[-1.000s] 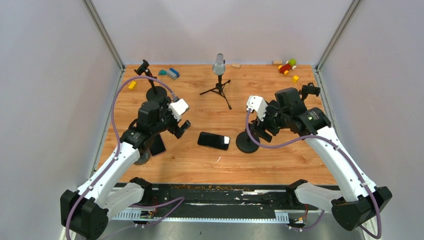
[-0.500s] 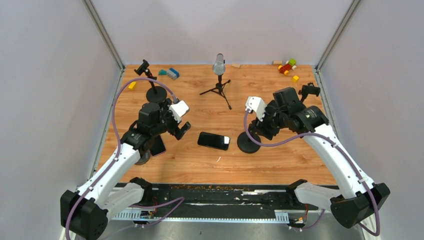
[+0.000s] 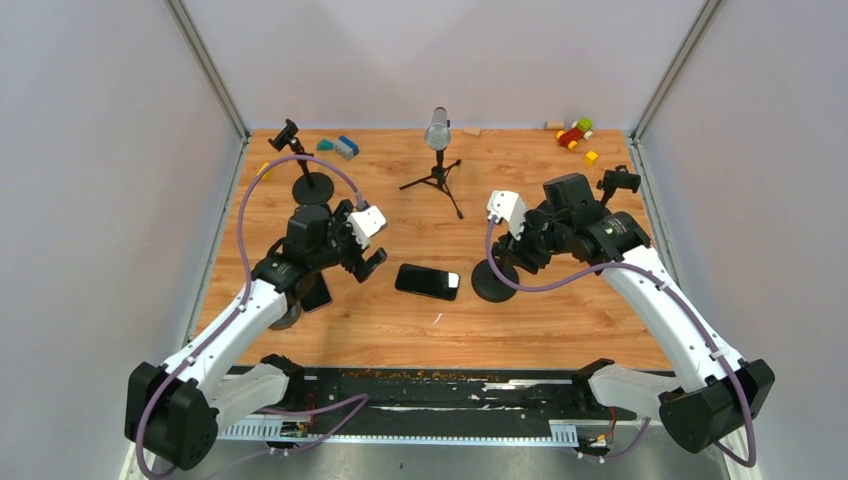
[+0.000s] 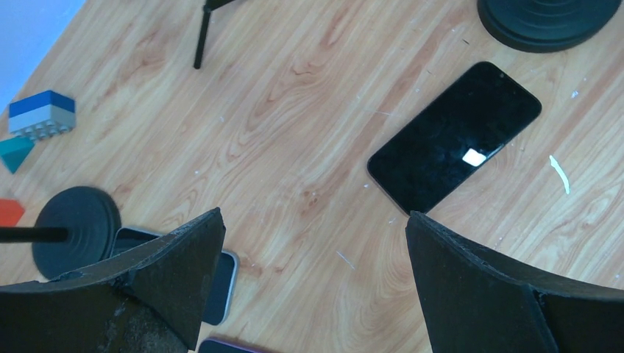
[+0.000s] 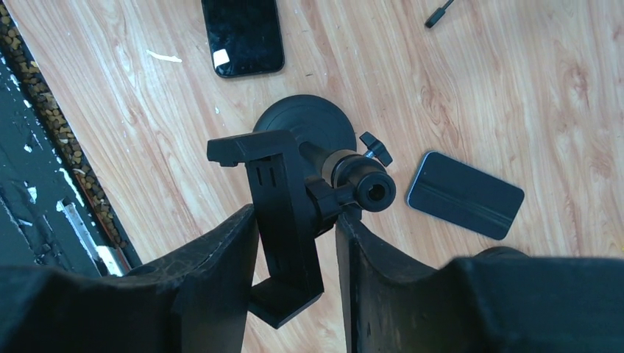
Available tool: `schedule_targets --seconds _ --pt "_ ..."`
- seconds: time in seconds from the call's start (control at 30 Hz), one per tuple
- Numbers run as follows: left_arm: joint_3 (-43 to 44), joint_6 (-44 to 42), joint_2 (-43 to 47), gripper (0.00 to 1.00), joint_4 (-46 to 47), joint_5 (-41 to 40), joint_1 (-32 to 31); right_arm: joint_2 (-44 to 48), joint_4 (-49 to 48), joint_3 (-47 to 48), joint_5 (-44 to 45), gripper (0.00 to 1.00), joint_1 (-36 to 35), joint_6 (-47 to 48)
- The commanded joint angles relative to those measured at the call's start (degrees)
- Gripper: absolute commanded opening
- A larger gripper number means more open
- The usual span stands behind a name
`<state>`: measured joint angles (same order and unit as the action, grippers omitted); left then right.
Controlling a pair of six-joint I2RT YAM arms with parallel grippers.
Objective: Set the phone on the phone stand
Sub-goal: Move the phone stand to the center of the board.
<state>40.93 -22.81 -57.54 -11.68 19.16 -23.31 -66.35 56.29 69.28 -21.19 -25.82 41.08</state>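
The black phone point(image 3: 428, 281) lies flat, screen up, at the middle of the wooden table; it also shows in the left wrist view point(image 4: 454, 137) and the right wrist view point(image 5: 243, 33). The black phone stand point(image 3: 491, 283) stands on its round base just right of the phone. My right gripper point(image 3: 518, 252) is shut on the stand's clamp head point(image 5: 283, 213), above its base point(image 5: 305, 125). My left gripper point(image 3: 366, 263) is open and empty, hovering left of the phone; its jaws stand wide apart.
A microphone on a tripod point(image 3: 438, 130) stands behind the phone. A second stand point(image 3: 310, 185) is at back left, a third point(image 3: 620, 180) at the right edge. Other phones lie under my left arm point(image 4: 221, 279) and near my right point(image 5: 465, 195). Toy blocks point(image 3: 345, 146) sit along the back.
My left gripper has moved a little right, toward the phone. My right gripper has drawn the stand slightly left. The phone has not moved.
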Motion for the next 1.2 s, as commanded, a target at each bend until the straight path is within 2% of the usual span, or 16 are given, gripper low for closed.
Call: schedule_targets --seconds 0.0,0.2,0.23,0.33,0.6,0.9,1.03,1.17 --pt "0.1 -6.4 -2.4 1.00 0.3 5.6 -1.2 -0.1 -4.5 -0.3 -2.6 0.46 -0.1 0.9" --pt "3.0 -17.2 -7.6 1.00 -4.6 7.5 -3.8 3.8 -4.6 -1.5 -2.5 0.73 -0.2 -0.5" --pt "4.1 -18.7 -9.3 1.00 -5.1 7.7 -4.1 4.5 -4.8 -1.6 -2.5 0.81 -0.2 -1.2" --pt "7.0 -21.3 -13.9 1.00 -7.9 9.4 -5.3 6.8 -5.7 -2.0 -3.2 0.89 -0.1 -3.8" --pt "19.9 -27.5 -27.6 1.00 -19.0 15.8 -7.5 11.4 -8.4 -3.6 -7.4 0.91 1.0 -6.8" --pt "26.5 -34.6 -39.2 1.00 -23.3 9.2 -15.7 11.9 -12.8 -6.0 -13.4 0.91 6.6 -7.9" --pt "29.3 -34.2 -43.8 1.00 -24.4 6.9 -18.2 12.1 -15.5 -7.8 -19.5 0.91 11.2 -9.4" --pt "31.5 -33.8 -46.9 1.00 -24.8 5.5 -19.9 13.3 -16.1 -8.4 -20.1 0.90 11.6 -9.5"
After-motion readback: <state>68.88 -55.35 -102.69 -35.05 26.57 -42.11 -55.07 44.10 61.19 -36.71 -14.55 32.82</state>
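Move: The centre phone lies about 12 cm right, 2 back and 16 below the left hand; the far-left phone is 10 ahead, 13 left of that hand. The right fingers still grip the stand's holder, its middle about 10 below and 2 left. From the right hand, the centre phone is 18 left, 1 back, and the right-hand phone 12 ahead, 9 right, both some 20 below. Left hand swoops some 12 cm both right and down over the phone; right fingers release the stand, rising. ##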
